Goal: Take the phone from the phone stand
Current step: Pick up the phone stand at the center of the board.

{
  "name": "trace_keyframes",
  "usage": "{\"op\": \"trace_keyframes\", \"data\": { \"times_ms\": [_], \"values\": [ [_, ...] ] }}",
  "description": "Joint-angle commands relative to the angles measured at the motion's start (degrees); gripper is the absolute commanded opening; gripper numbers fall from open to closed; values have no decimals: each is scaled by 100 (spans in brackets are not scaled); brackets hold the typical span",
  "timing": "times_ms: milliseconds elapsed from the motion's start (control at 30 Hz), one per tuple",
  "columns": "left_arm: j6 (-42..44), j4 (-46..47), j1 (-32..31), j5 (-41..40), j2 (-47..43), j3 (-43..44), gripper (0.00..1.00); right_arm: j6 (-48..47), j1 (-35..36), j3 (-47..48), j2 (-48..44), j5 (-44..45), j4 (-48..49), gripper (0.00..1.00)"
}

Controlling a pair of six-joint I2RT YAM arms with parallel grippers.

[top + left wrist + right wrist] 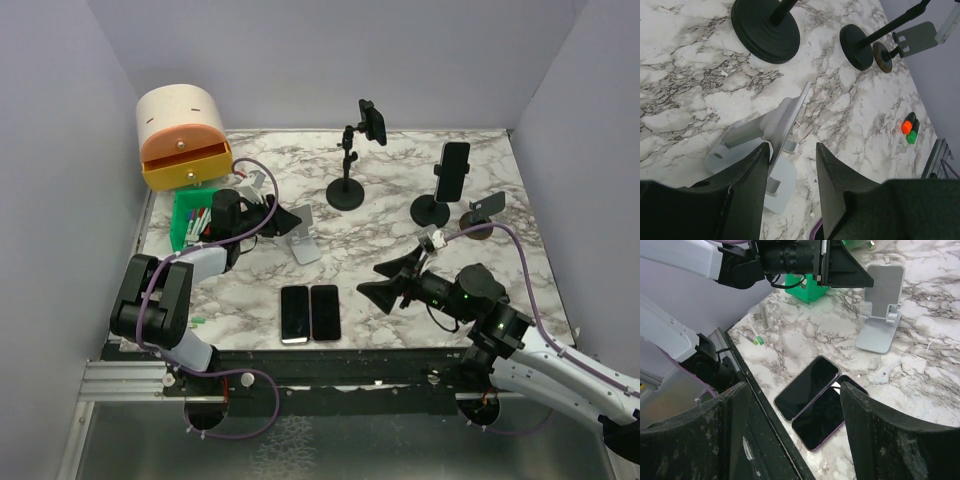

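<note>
Two tall black stands are at the back: the left one is empty, a phone still sits on the stand to its right. The silver folding stand holds nothing. My left gripper is open at that silver stand; its backplate edge lies against the left finger, while the right finger stands apart. My right gripper hangs open and empty over two phones lying flat near the front edge.
A small stand with a grey plate is at the right. A green bin of pens and an orange-and-cream box stand at the back left. Loose markers lie near the table's front edge.
</note>
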Motion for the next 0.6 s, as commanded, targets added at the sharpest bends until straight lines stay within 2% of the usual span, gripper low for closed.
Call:
{"op": "trace_keyframes", "data": {
  "times_ms": [0,167,400,567],
  "values": [
    [55,262,1,338,210,63,44,63,7,87,25,-134,170,77],
    [14,405,3,408,202,8,32,82,4,91,13,-108,151,77],
    [-58,585,3,412,-176,-139,2,161,0,98,-53,86,104,78],
    [-93,683,-34,502,-467,-218,0,-5,7,217,-94,122,20,81]
  ]
}}
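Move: The phone stand is within reach of the left fingers: its middle is about 3 cm to the right, 2 cm back and 4 cm below the left hand. The tall black stand rises some 14 cm ahead and 14 cm to that hand's right; the two phones lie on the board about 20 cm back, one straight behind and one 8 cm to the right. From the right hand the phone stand is about 18 cm ahead, 16 cm left and 15 cm below. The left hand hardly travels: its fingers, already part-closed with the phone stand's upright plate edge-on between them, dip about 1 cm, shut almost fully and pinch the plate by its left edge. As they finish shutting, the hand starts back up by a little over 1 cm and eases back by about half a centimetre, keeping its forward-right, slightly downward pointing. ##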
